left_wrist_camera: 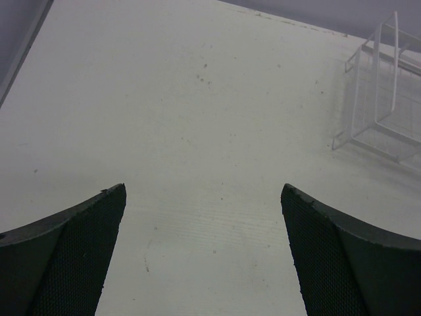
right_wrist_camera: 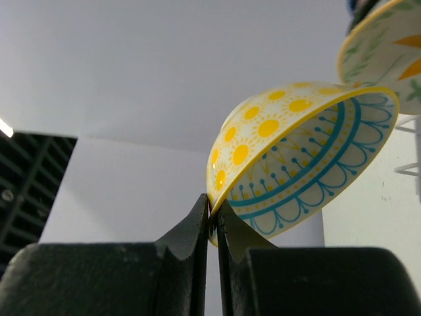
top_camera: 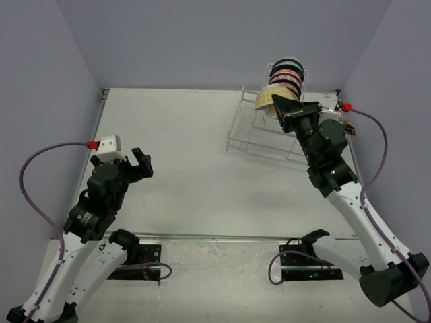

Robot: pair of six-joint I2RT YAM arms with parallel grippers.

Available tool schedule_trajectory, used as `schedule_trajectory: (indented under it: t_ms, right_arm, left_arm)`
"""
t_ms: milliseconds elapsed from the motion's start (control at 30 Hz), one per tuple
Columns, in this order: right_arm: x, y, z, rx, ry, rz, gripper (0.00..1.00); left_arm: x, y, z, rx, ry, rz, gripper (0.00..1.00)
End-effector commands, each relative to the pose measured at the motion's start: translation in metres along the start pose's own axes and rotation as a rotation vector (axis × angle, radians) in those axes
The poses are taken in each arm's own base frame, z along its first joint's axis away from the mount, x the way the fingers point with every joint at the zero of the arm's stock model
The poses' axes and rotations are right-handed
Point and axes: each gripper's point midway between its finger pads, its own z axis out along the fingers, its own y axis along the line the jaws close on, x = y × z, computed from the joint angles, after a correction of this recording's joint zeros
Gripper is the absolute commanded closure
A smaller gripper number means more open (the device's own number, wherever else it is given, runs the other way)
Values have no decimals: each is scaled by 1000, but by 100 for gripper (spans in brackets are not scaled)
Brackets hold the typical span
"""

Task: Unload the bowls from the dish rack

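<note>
The clear wire dish rack [top_camera: 259,134] stands at the far right of the table; its corner shows in the left wrist view [left_wrist_camera: 378,112]. Several patterned bowls [top_camera: 288,73] stand on edge in its taller tier. My right gripper [top_camera: 291,114] is shut on the rim of a yellow bowl [top_camera: 271,98] with sun dots outside and blue lines inside [right_wrist_camera: 296,158], held at the front of the row, just above the rack. Another bowl [right_wrist_camera: 388,46] shows behind it. My left gripper [top_camera: 141,161] is open and empty over the left table; its fingers [left_wrist_camera: 72,257] frame bare surface.
Grey walls close in the table on the left, back and right. The right arm [top_camera: 337,175] reaches along the right wall. A metal rail [top_camera: 215,237] runs along the near edge by the arm bases.
</note>
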Motion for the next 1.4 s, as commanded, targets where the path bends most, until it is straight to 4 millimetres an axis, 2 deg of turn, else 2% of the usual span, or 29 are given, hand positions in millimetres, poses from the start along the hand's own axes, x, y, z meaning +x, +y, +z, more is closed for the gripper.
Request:
schedule_trajectory:
  t_ms: [0, 33, 67, 100, 133, 167, 200, 233, 267, 300, 333, 400, 433, 500, 533, 567, 600, 633, 667, 700, 733, 800, 833, 867, 900, 933, 1033, 1200, 1367]
  right_arm:
    - [28, 70, -10, -221, 167, -170, 100]
    - [33, 81, -10, -248, 185, -225, 100]
    - [48, 71, -4, -223, 266, -262, 100]
    - [55, 70, -2, -224, 299, -292, 100]
    - [64, 80, -3, -257, 332, -350, 100]
    - [82, 63, 4, -221, 425, -386, 100]
    - [92, 59, 6, -218, 470, -424, 100]
    - [107, 69, 3, -261, 514, -500, 100]
    - [123, 44, 9, -192, 581, -544, 100]
    - [133, 37, 10, -180, 598, -595, 100]
    - [151, 42, 3, -218, 630, -693, 100]
    - [179, 12, -2, -147, 697, -868, 100]
    - [188, 12, -1, -166, 705, -913, 100]
    - [203, -18, -7, -83, 776, -1015, 100]
    - [217, -32, -5, -52, 777, -1126, 100]
    - [218, -56, -11, 32, 808, -1210, 100]
    - [221, -69, -13, 59, 822, -1307, 100]
    - [235, -91, -14, 116, 839, -1392, 100]
    - [234, -113, -24, 193, 890, -1464, 100]
    - [238, -121, -26, 220, 907, -1517, 100]
    - [245, -157, -40, 311, 978, -1619, 100]
    - [250, -179, -48, 393, 1012, -1702, 100]
    - [249, -197, -65, 450, 1081, -1769, 100]
    - [253, -225, -73, 514, 1143, -1820, 100]
    - [254, -239, -80, 550, 1180, -1845, 100]
    - [256, -261, -91, 593, 1247, -1882, 100]
    - [254, -301, -110, 648, 1329, -1932, 100]
    - [250, -327, -126, 697, 1388, -1943, 100]
    - [242, -338, -135, 740, 1432, -1957, 100]
  left_arm:
    - [-18, 14, -5, -75, -74, -29, 0]
    - [-20, 17, -7, -90, -83, -41, 0]
    - [-22, 22, -11, -115, -99, -49, 0]
    - [-24, 25, -13, -126, -108, -57, 0]
    - [-25, 27, -14, -133, -115, -67, 0]
    - [-28, 31, -18, -146, -130, -74, 0]
    - [-29, 32, -20, -151, -140, -81, 0]
    - [-31, 35, -21, -163, -151, -89, 0]
    - [-33, 37, -24, -165, -162, -95, 0]
    - [-34, 37, -26, -167, -170, -101, 0]
    - [-34, 38, -26, -168, -173, -106, 0]
    - [-37, 41, -30, -177, -191, -121, 0]
    - [-37, 42, -31, -182, -191, -123, 0]
    - [-38, 44, -33, -189, -202, -134, 0]
    - [-39, 48, -35, -204, -207, -141, 0]
    - [-40, 50, -37, -213, -214, -150, 0]
    - [-41, 52, -38, -222, -219, -158, 0]
    - [-41, 55, -40, -238, -223, -166, 0]
    - [-42, 56, -42, -239, -232, -174, 0]
    - [-42, 57, -43, -241, -238, -179, 0]
    - [-43, 58, -45, -243, -245, -184, 0]
    - [-44, 59, -46, -247, -252, -191, 0]
    - [-44, 60, -47, -249, -253, -193, 0]
    - [-44, 61, -47, -252, -254, -194, 0]
    - [-44, 62, -48, -256, -257, -199, 0]
    - [-44, 63, -49, -261, -256, -199, 0]
    - [-44, 64, -49, -267, -258, -202, 0]
    - [-44, 64, -49, -270, -257, -204, 0]
    - [-43, 64, -48, -271, -252, -200, 0]
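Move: The held yellow-dotted bowl is bound for the open front-middle table, about 13 cm back, 17 to the left and 40 below the right hand. From that hand, the next bowl in the rack is some 7 cm ahead, 4 to the right and 8 lower; the dish rack's middle is about 12 ahead, 11 right and 28 down. From the left hand, the table spot is roughly 20 cm to the right, 3 back and 24 below. Still pinching the yellow-dotted bowl by its rim, the right hand carries it away from the rack: leftward with a small rise, then steeply down and back, ending nearly 40 cm lower and easing right a little at the last. Its wrist swings over from level to pointing down, the fingers staying shut. Meanwhile the open left hand draws aside about 7 cm left and slightly back, turning counter-clockwise. ##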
